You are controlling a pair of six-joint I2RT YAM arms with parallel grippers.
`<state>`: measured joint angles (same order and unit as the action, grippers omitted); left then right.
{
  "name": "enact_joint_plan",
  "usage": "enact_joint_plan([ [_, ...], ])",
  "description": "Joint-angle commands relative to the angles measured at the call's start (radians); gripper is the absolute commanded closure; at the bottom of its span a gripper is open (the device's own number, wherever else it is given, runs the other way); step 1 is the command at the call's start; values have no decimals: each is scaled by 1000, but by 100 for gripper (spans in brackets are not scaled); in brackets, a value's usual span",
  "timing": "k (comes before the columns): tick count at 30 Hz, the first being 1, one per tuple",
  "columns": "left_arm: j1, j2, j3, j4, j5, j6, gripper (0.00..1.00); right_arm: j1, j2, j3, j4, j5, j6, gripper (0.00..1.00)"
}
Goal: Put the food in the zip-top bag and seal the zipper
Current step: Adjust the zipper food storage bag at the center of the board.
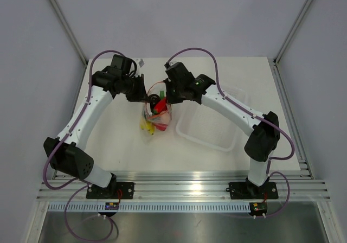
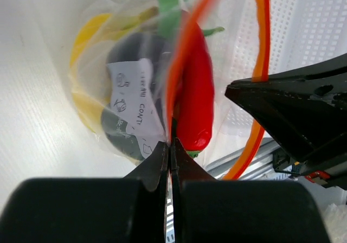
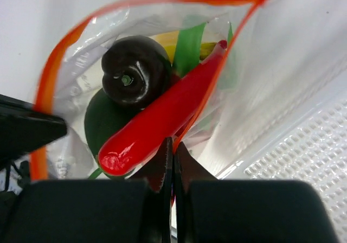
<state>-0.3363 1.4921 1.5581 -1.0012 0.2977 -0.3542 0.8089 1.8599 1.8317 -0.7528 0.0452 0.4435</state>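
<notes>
The zip-top bag hangs between both arms at mid-table with its mouth spread open. My left gripper is shut on one side of the orange-red zipper. My right gripper is shut on the opposite side of the zipper. Food lies inside the bag: a long red chilli, a dark round fruit, a dark green avocado and a yellow banana. A white label shows on the bag's wall. In the top view the left gripper and right gripper flank the bag's top.
A rigid clear rectangular tray lies just right of the bag, under the right arm. Aluminium rails run along the near edge. Grey walls enclose the white table on three sides.
</notes>
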Motion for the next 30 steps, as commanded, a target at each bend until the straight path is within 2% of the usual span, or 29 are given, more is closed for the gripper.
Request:
enact_joint_plan([
  [1,20,-9,39,39,-31,26,100,13,-54,-23,35,74,-5,100],
  [4,20,13,53,30,-60,31,100,12,-51,-51,50,76,14,100],
  [8,16,34,71,33,-22,14,100,12,-47,-61,104,42,47,99],
  [11,-1,39,77,32,-11,18,100,13,-45,-52,128,25,67,92],
  [12,-3,39,76,32,-9,21,100,13,-45,-54,136,22,69,88],
  [13,-3,39,76,29,-8,23,100,13,-50,-55,142,21,70,70],
  [16,-3,42,74,19,-14,44,100,12,-68,-78,164,15,70,48],
  [20,-3,43,71,16,7,75,100,10,-97,-100,162,80,57,44],
  [30,-3,45,63,23,26,89,100,-83,-90,-100,95,47,24,43],
])
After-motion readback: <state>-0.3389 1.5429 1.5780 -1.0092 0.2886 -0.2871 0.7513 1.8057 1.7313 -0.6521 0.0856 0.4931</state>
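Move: Both hands already pinch the bag's orange mouth, one on each side. The filled food bag hangs between them, its middle about 3 cm right of the left hand and 6 cm left of the right hand, level with both in reach and some 12 cm below. From the right hand, the red pepper inside is about 4 cm left, level ahead and 8 cm down; the empty tray is roughly 20 cm right, level ahead and 16 cm down. The right fingers let go of the bag's right rim: the hand sinks some 2.5 cm with it, opens to a bit over half, climbs back up, then slides forward and right by about 2.5 cm each. The left fingers keep their pinch on the left rim, swinging briefly left and back again while easing down and forward about 1 cm each. ##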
